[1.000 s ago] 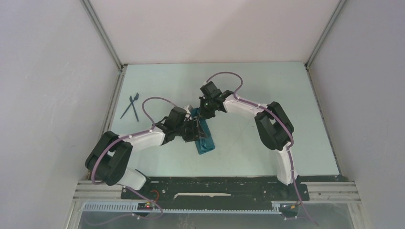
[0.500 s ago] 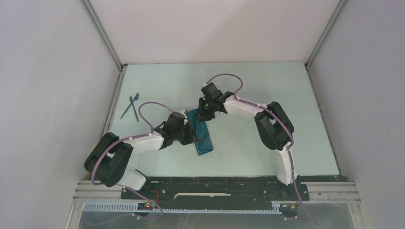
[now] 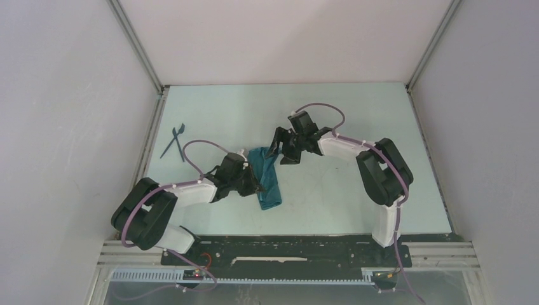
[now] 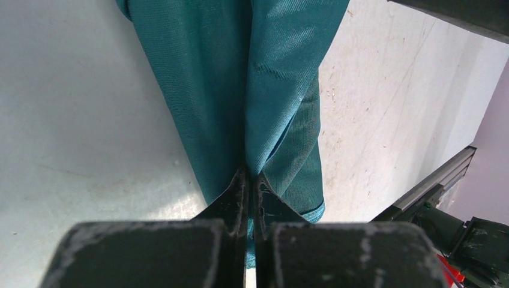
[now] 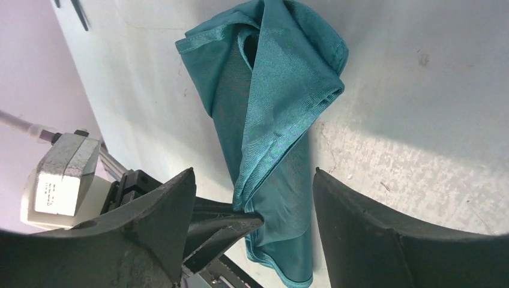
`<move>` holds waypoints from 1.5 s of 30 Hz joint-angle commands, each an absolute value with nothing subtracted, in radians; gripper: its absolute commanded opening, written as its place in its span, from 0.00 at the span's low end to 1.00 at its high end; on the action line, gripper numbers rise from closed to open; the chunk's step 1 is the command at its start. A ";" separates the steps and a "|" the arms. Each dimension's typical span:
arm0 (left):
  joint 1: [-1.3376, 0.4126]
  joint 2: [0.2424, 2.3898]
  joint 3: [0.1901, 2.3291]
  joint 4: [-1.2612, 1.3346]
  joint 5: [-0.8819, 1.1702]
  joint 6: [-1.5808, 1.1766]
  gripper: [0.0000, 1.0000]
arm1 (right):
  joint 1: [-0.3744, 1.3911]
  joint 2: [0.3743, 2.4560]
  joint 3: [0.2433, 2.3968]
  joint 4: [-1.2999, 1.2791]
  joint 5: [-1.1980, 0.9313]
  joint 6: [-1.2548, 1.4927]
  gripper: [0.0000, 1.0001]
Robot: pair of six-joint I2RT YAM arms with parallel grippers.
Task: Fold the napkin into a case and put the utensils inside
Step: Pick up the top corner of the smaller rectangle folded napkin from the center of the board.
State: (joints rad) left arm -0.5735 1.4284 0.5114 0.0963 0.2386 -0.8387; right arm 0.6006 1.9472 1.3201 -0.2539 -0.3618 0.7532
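The teal napkin (image 3: pixel 268 182) lies on the table as a narrow, loosely folded oblong, its far end bunched. My left gripper (image 3: pixel 253 185) sits at its left side, shut on a raised fold of the cloth (image 4: pixel 240 78); both fingers (image 4: pixel 239 192) are pressed together with fabric between them. My right gripper (image 3: pixel 283 151) hangs open just right of the napkin's far end, holding nothing. In the right wrist view the napkin (image 5: pixel 273 90) lies between and beyond my open right gripper (image 5: pixel 254 174). The dark utensils (image 3: pixel 176 141) lie crossed at the far left.
The enclosure's walls and metal frame (image 3: pixel 150 130) close in the table on the left, back and right. The utensils lie close to the left wall. The left arm's fingers (image 5: pixel 223 231) show inside the right wrist view, at the napkin's left edge.
My left gripper closed on the napkin's fold. My right gripper opened, let go of the napkin's far end and drew back to the right.
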 commanded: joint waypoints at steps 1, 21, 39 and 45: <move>-0.573 1.408 0.511 0.139 0.235 -0.845 0.00 | 0.565 1.921 1.263 -0.094 -0.448 0.817 0.79; -0.574 1.418 0.520 0.143 0.246 -0.844 0.00 | 0.485 2.081 1.223 0.216 -0.555 0.929 0.49; -0.573 1.437 0.509 0.145 0.270 -0.823 0.01 | 0.541 1.997 1.287 0.126 -0.530 0.843 0.00; -0.572 1.394 0.502 0.112 0.284 -0.808 0.36 | 0.566 2.038 1.348 0.105 -0.561 0.851 0.00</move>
State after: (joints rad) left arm -0.5735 1.4349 0.5114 0.1108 0.2684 -0.8314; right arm 0.5434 2.0438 1.2850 0.1207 -0.5323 0.8703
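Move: The napkin's far right corner lies some 4 cm ahead of the right hand's open fingers, almost in line sideways, and about 3 cm below. The napkin's far left corner is about 3 cm ahead and 8 cm to the left of that hand. The folded edge in the left fingers is some 11 cm back and 5 cm left of it. From the left hand, the far right corner is about 15 cm ahead and 4 cm to the right, roughly level. Reach the open right gripper about 4 cm forward and nearly 3 cm down to the napkin's far right corner, laying the fingers some 15 degrees flatter towards the left. Shut them on the cloth, then lift while drawing it left. Keep the left gripper pinching the folded edge in place, and only at the end begin to open it. ##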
